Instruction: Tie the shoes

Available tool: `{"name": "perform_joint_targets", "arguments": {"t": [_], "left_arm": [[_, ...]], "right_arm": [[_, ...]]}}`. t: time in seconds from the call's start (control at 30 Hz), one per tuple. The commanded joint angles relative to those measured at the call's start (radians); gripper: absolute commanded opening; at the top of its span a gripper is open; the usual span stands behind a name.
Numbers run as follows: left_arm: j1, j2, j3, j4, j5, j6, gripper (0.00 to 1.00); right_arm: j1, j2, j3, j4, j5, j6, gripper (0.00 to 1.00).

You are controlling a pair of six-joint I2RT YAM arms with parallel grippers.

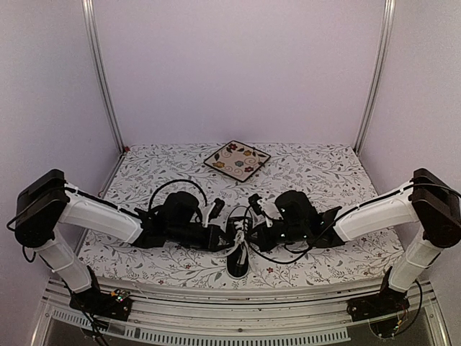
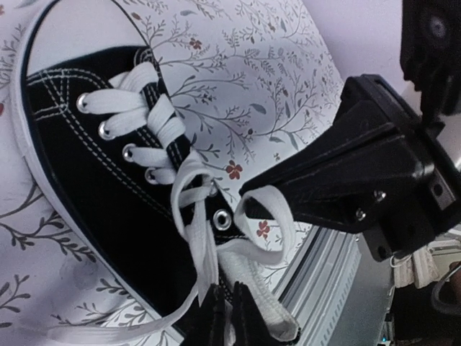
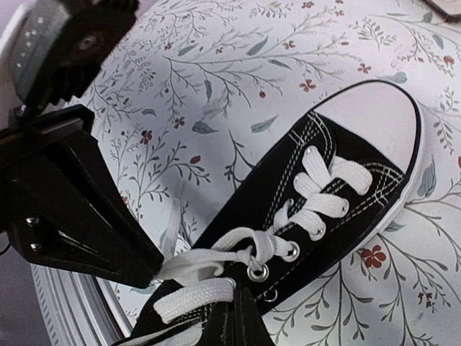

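The shoe (image 1: 238, 249), a black canvas sneaker with white laces, lies between the two arms near the table's front edge, its white toe cap (image 3: 382, 119) pointing toward the back. My left gripper (image 2: 232, 317) is shut low over the shoe's heel end, with a strand of white lace (image 2: 205, 252) running down into its fingers. My right gripper (image 3: 241, 317) is also shut, and a flat lace (image 3: 194, 295) passes into it. In the left wrist view, the right gripper's tip (image 2: 248, 193) pinches a lace loop (image 2: 284, 223). A half-made knot (image 3: 256, 249) sits at the top eyelets.
A square floral plate (image 1: 236, 159) rests at the back centre of the patterned table cloth (image 1: 324, 169). The metal front rail (image 2: 324, 274) runs just behind the shoe's heel. Both arms crowd in close on either side of the shoe.
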Motion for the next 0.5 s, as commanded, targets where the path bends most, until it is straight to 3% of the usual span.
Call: {"name": "perform_joint_targets", "arguments": {"t": [0.0,0.17,0.33,0.47], "left_arm": [[-0.031,-0.056,-0.063,-0.016,-0.055,-0.023,0.13],[-0.039,-0.168,-0.104,-0.1,-0.11,-0.017,0.29],[-0.017,-0.257,-0.071,-0.216,-0.193,0.035,0.55],[0.022,-0.204,-0.016,-0.216,-0.168,0.066,0.58]], "right_arm": [[-0.005,0.024,0.02,-0.062,0.003,-0.009,0.02],[-0.006,0.012,0.008,-0.077,0.0,-0.003,0.02],[-0.006,0.011,-0.001,-0.078,-0.007,0.004,0.02],[-0.005,0.015,-0.003,-0.078,-0.008,0.01,0.02]]}}
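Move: The left gripper has its lace between the fingertips, with the knot about 3 cm ahead of it, 3 cm to its right and 2 cm below. The shoe's middle lies straight to its right, roughly 3 cm off and 5 cm down. From the right gripper, also on a lace loop, the knot is about 1 cm ahead, 3 cm to the left and 3 cm below; the shoe's middle is 2 cm back, 3 cm left and 5 cm down. Let go of the lace with the left gripper: spread its fingers to a bit over half open while drawing it about 4 cm left, away from the knot, first dipping slightly down and back, then lifting some 4 cm from the low point and easing forward. Keep the right gripper shut on its loop and let it sink about 2 cm towards the shoe. ##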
